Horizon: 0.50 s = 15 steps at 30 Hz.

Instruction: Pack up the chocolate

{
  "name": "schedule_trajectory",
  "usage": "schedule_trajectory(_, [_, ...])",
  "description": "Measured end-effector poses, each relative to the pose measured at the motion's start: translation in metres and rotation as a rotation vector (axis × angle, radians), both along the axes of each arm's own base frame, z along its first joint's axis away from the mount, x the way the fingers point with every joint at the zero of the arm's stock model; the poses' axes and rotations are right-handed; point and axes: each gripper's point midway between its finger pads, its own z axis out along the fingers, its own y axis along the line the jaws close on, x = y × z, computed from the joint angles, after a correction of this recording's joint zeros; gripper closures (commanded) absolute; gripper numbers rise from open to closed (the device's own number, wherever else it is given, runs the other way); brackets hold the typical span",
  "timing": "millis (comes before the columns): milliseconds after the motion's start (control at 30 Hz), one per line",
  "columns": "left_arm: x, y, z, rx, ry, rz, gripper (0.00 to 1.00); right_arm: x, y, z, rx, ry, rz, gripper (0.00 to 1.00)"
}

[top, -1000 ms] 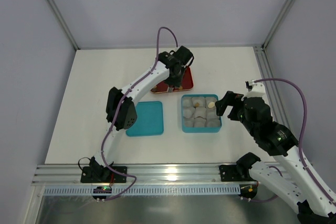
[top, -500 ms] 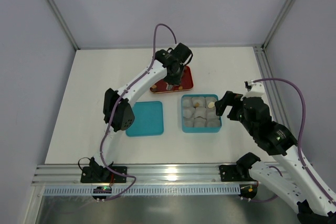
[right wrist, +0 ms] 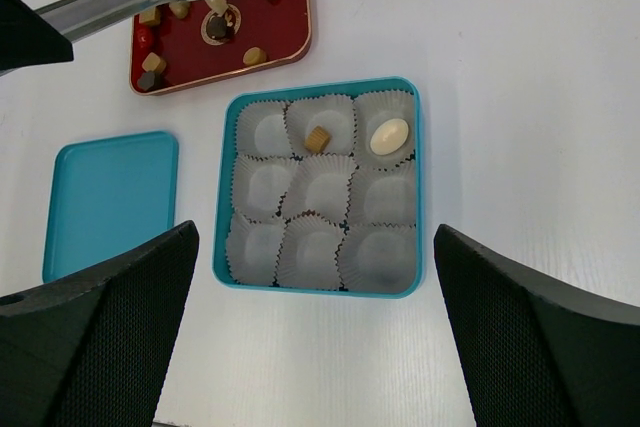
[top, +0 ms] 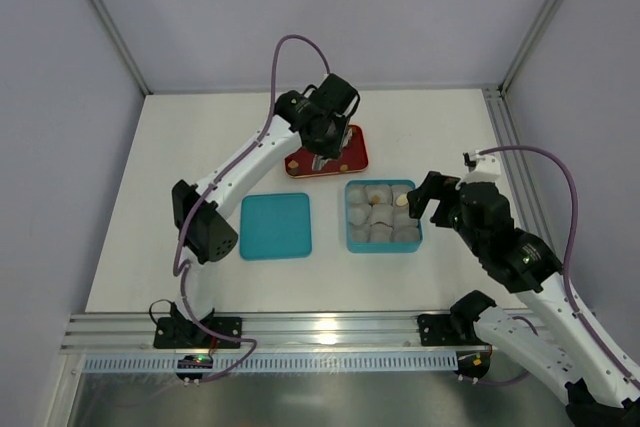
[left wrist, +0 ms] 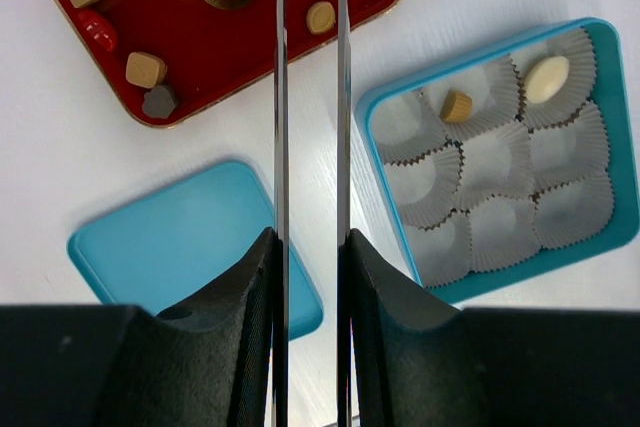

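The chocolate lies as several small tan, dark and cream pieces on a red tray (left wrist: 200, 47) (top: 356, 158). A tan piece (left wrist: 456, 105) and a cream oval (left wrist: 547, 78) sit in paper cups in the teal box (left wrist: 592, 29) (right wrist: 320, 84). My left gripper (left wrist: 310, 247) (top: 325, 135) is shut on metal tongs (left wrist: 281, 97) (right wrist: 120, 2). The tongs' tips reach over the tray with a dark shape between them, and I cannot tell whether it is held. My right gripper (right wrist: 315, 237) (top: 425, 197) hangs wide open above the box's right edge, holding nothing.
The teal lid (top: 276, 225) (left wrist: 170, 247) lies flat left of the box. Several paper cups (right wrist: 312, 257) stand without anything in them. Metal frame posts rise at the back corners, and a rail (top: 320, 325) runs along the near edge.
The left arm's elbow has swung out to the left, and its wrist with the tongs has shifted slightly left over the red tray. The right arm has stayed still.
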Motion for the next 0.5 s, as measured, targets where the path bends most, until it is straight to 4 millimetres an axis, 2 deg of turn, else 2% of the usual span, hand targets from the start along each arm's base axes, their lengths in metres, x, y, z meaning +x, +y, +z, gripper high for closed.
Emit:
schedule_trajectory(200, [-0.028,-0.01,0.014,-0.02,-0.008,-0.042,0.8,0.002,0.001,0.001,0.004,-0.005,0.001,0.0])
schedule_trajectory(500, [-0.085,-0.025,-0.008,0.028,0.051,-0.134,0.8,0.003,0.003,-0.002,0.008,-0.004,0.003,0.0])
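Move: The blue box that I carry the dark chocolate to has its middle about 10 cm back and 12 cm right of my left hand, some 8 cm lower. In its far row, the caramel piece sits roughly 6 cm back and 11 cm right, and the white chocolate 7 cm back and 17 cm right. The red tray's middle is about 5 cm ahead and 1 cm left. From my right hand, the box's middle lies some 4 cm ahead and 7 cm left. With the dark chocolate still pinched at my fingertips, I swing my left hand back from over the tray's near side towards the blue box's left-hand column: about 8.5 cm back, drifting 2.5 cm right. I rise barely 1.5 cm first, then ease down some 2 cm, the wrist turning slightly clockwise and my grip unchanged. ##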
